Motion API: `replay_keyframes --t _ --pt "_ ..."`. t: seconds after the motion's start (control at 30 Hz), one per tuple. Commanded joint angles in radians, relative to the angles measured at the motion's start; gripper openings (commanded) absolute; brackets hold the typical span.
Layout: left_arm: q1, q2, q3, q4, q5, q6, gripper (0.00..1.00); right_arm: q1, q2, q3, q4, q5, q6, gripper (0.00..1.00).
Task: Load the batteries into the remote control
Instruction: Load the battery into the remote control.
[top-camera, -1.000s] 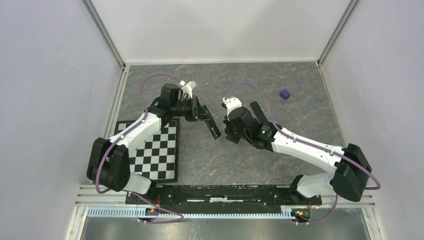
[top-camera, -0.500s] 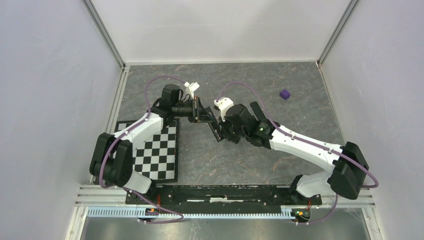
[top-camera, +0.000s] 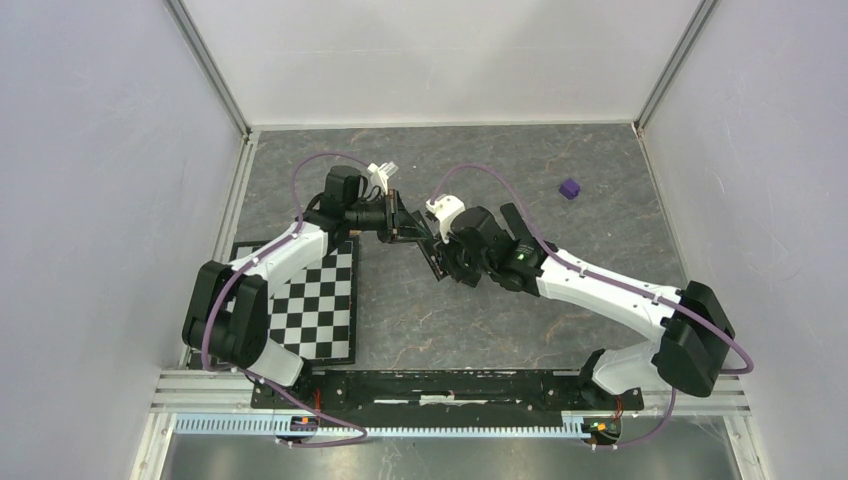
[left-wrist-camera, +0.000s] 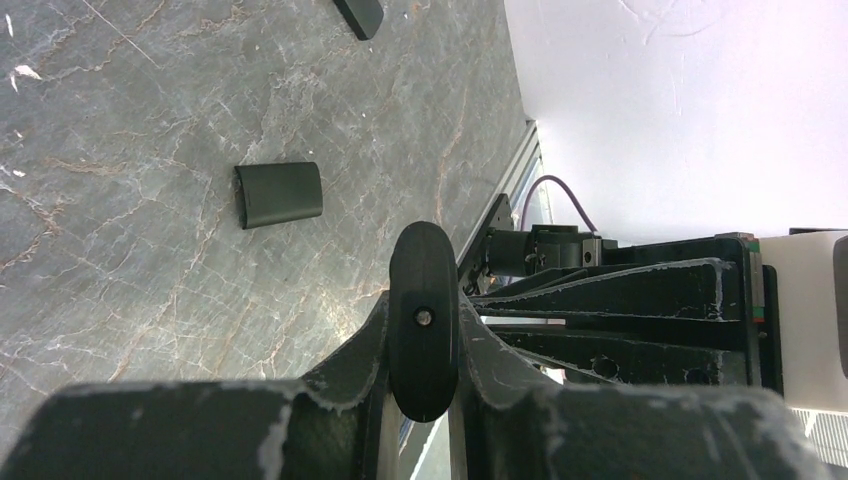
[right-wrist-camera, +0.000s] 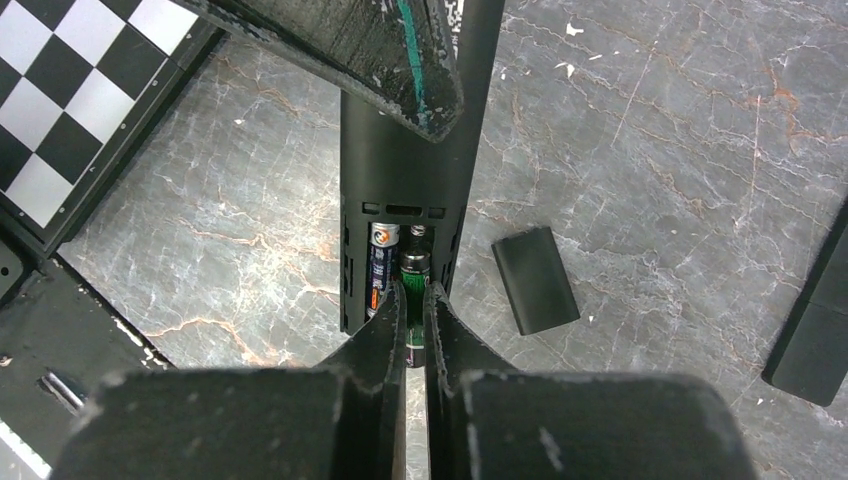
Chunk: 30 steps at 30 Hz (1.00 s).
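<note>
My left gripper (top-camera: 403, 228) is shut on the black remote control (top-camera: 428, 252) and holds it off the table; the left wrist view shows the remote end-on (left-wrist-camera: 424, 320), clamped between both fingers. In the right wrist view the remote (right-wrist-camera: 405, 190) has its battery bay open toward me. A dark blue and orange battery (right-wrist-camera: 380, 268) lies in the bay's left slot. My right gripper (right-wrist-camera: 415, 295) is shut on a green and black battery (right-wrist-camera: 414, 272), whose far end sits in the right slot. The detached cover (right-wrist-camera: 535, 280) lies on the table beside it.
A second black remote (right-wrist-camera: 812, 335) lies on the table to the right. A checkerboard mat (top-camera: 315, 300) covers the near left. A small purple cube (top-camera: 569, 188) sits at the far right. The cover (left-wrist-camera: 278, 194) also shows in the left wrist view.
The right gripper has moved left to the remote's lower end with its battery. The left gripper has swung the remote slightly up and right to meet it.
</note>
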Motion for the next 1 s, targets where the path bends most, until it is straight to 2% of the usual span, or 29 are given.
replay_keyframes --t 0.0,0.13,0.27,0.63,0.97 --pt "-0.004 -0.01 0.044 0.062 0.083 -0.099 0.02 -0.002 0.028 0.043 0.007 0.001 0.005 0.1" --pt "-0.003 -0.012 0.048 0.063 0.109 -0.135 0.02 -0.01 0.044 0.073 -0.005 -0.012 0.025 0.17" --pt "-0.001 -0.003 0.055 0.061 0.12 -0.182 0.02 -0.029 0.032 0.071 0.008 -0.057 0.046 0.19" --pt "0.019 0.014 0.055 0.05 0.114 -0.197 0.02 -0.064 0.019 0.09 -0.027 -0.178 0.059 0.29" --pt "0.023 0.015 0.055 0.05 0.108 -0.2 0.02 -0.072 0.024 0.11 -0.062 -0.193 0.043 0.34"
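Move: Right at the right fingertips is the green battery, still pinched, with its slot in the held remote's battery compartment about 1 cm ahead and 1 cm below. The blue battery lies about 1 cm ahead and 2 cm to the left. Down on the table, some 12 cm lower, the battery cover is roughly 9 cm right and 5 cm back. The left hand has the compartment slot about 5 cm back and 4 cm to its right, nearly level. Letting go of the green battery, the right fingers spread from almost shut to about a third open, while the hand eases some 1 cm forward along the remote and then about 1 cm up, tipping some 5 degrees. The left hand keeps its grip on the remote and rolls it about 8 degrees, compartment end up. ##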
